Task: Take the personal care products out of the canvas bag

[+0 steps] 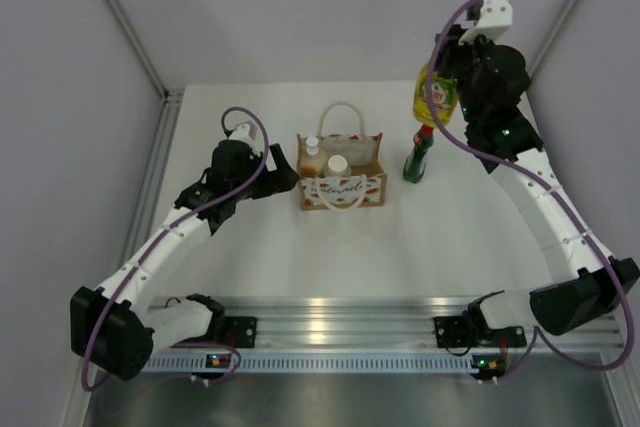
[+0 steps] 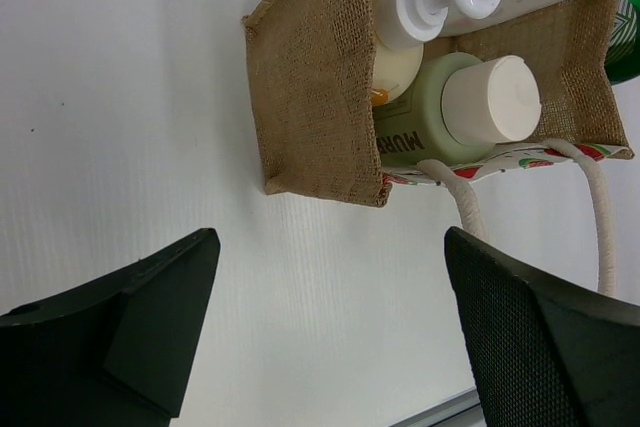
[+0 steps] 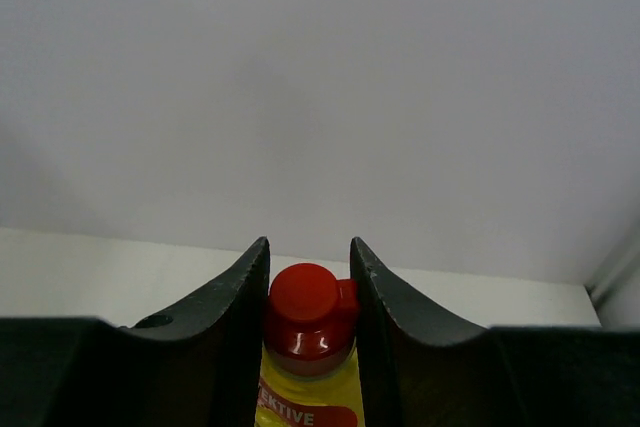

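The canvas bag [image 1: 342, 187] [image 2: 315, 87] stands upright mid-table. Inside it are a cream bottle with a white nozzle [image 1: 311, 155] [image 2: 398, 62] and a pale cylinder with a white cap [image 1: 338, 163] [image 2: 490, 97]. A dark green bottle with a red cap [image 1: 417, 159] stands on the table to the bag's right. My right gripper [image 1: 452, 87] [image 3: 308, 252] is raised above that bottle, shut on the red cap of the yellow-green bottle [image 1: 435, 95] [image 3: 305, 397]. My left gripper [image 1: 283, 169] [image 2: 330, 242] is open and holds nothing, just left of the bag without touching it.
The bag's rope handles [image 2: 600, 207] loop out toward my left gripper's right finger. A metal rail [image 1: 330, 322] runs along the near table edge. Pale walls close in the table at the back and on both sides.
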You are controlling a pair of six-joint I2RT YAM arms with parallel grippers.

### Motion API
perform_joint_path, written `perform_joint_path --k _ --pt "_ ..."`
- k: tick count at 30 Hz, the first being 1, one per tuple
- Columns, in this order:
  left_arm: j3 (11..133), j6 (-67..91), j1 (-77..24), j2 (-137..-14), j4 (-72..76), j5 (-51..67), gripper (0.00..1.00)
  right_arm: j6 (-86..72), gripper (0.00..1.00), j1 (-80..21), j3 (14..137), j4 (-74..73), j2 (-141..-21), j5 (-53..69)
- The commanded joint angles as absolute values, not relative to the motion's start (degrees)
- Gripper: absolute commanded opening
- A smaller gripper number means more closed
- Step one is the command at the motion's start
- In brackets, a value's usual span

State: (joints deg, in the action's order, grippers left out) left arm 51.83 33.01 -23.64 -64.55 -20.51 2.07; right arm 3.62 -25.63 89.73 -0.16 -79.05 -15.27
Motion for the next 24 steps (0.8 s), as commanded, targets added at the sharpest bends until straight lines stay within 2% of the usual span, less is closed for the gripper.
perform_joint_path --k 1,8,12,19,24 --pt "51.42 32.08 -23.73 -64.16 -17.58 1.58 0.98 -2.02 0.00 -18.39 87.64 4.48 -71.64 -17.48" --pt "51.42 32.08 -23.64 -64.34 -17.67 2.11 0.98 -1.14 0.00 -13.63 79.39 6.41 -68.21 -30.38" --pt "51.33 31.73 -23.73 -64.42 -17.58 1.41 0.98 -0.62 0.00 -13.10 72.00 14.40 -68.82 -39.45" --pt "51.68 31.55 -23.73 -65.30 -17.58 2.20 0.98 2.09 0.00 -12.83 56.71 33.73 -69.78 -39.20" --pt "51.68 30.85 -23.73 -65.30 -17.67 1.85 0.98 3.51 0.00 -12.22 54.15 40.06 -74.09 -39.11"
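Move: The right hand holds the red-capped yellow bottle high in the air; the free patch of table it is bound for lies about 16 cm to its right, level fore and aft, and some 46 cm below. The green bottle stands almost right under this hand, about 2 cm to its right, 1 cm back and 36 cm down, and the canvas bag is roughly 18 cm left, 4 cm back and 40 cm down. From the left hand the patch lies about 46 cm right, 11 cm ahead and 17 cm down. Keeping its pinch on the yellow bottle just under the red cap, the right hand swings first to the right, away from the canvas bag and clear of the space over the green bottle, about 16 cm in all, while turning some 35 degrees clockwise. As the sideways travel dies out it sinks ever more steeply, about 19 cm altogether, towards the bare table right of the green bottle, its fingers tipping down slightly so that they point about level. ##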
